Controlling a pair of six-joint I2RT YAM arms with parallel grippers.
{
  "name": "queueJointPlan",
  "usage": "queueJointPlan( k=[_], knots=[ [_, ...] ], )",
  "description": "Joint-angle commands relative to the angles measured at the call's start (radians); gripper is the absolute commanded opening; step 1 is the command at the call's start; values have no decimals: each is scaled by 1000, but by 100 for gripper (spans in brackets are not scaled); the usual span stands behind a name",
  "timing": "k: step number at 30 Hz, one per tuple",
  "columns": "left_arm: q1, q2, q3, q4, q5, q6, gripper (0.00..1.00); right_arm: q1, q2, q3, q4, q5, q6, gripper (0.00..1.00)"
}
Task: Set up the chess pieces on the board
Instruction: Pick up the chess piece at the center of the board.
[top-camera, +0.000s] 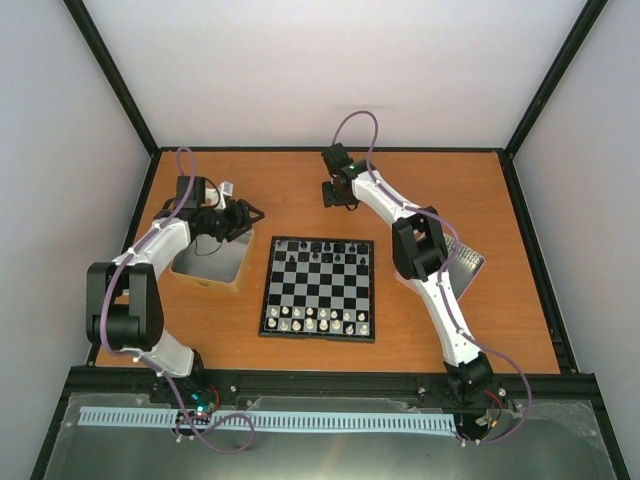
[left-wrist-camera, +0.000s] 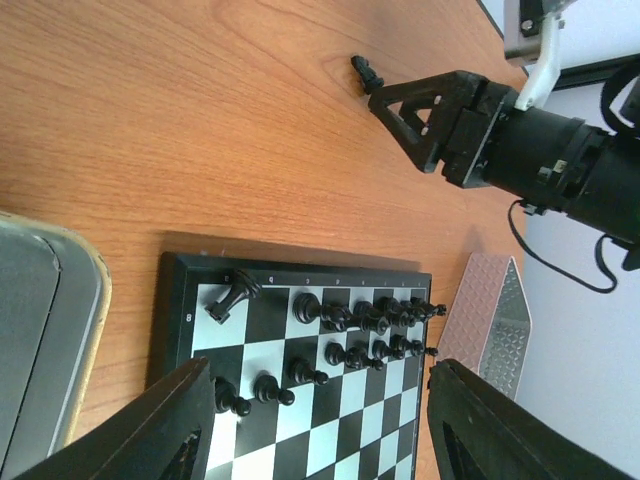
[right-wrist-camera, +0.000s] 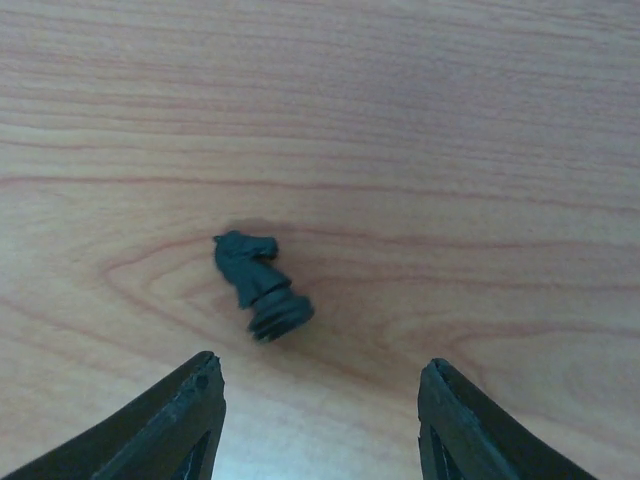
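The board (top-camera: 318, 288) lies mid-table, with black chess pieces (top-camera: 322, 247) on its far rows and whitish ones (top-camera: 315, 322) on its near rows. One black rook (left-wrist-camera: 232, 298) lies toppled on a corner square of the board (left-wrist-camera: 345, 420). A black knight (right-wrist-camera: 258, 282) lies on its side on the bare wood beyond the board, also visible as a knight (left-wrist-camera: 366, 72) in the left wrist view. My right gripper (right-wrist-camera: 320, 362) hovers open just above it, empty, and shows as the right gripper (top-camera: 340, 197) from above. My left gripper (top-camera: 247, 215) is open and empty, left of the board's far corner.
A tan-rimmed tray (top-camera: 210, 262) sits under my left arm, left of the board. A metal tray (top-camera: 465, 265) lies to the board's right, partly under my right arm. Black frame rails and white walls bound the table.
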Motion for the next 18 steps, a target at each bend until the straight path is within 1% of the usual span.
queueJointPlan(
  k=[1,6,9,12,16,18],
  knots=[
    [-4,42,79,-48,16,31,59,-10,36,58,61,27,-78,54],
    [-4,69,111,-59,19,28,59,-21,71,60,106,5,-125,52],
    [-5,75,113,-56,22,21,59,-22,93,67,118,-20,-160,49],
    [-6,78,114,-55,26,19,59,-21,119,87,108,-40,-187,41],
    [-5,80,120,-60,28,21,59,-20,127,90,92,-51,-206,25],
    [-6,80,124,-61,30,21,59,-20,119,88,87,-52,-216,21]
  ],
)
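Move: The black knight lies alone on the table beyond the board, about 3 cm ahead of the right hand, 2 cm to its left and 2 cm below. The board's middle is some 24 cm back and 3 cm left of that hand; the board's far-left corner piece is about 12 cm back and 14 cm left. From the left hand the knight is roughly 16 cm ahead, 18 cm right and 12 cm below. The right hand eases about 3 cm forward, sinking slightly and turning counter-clockwise, and closes its fingers around the knight's base. ##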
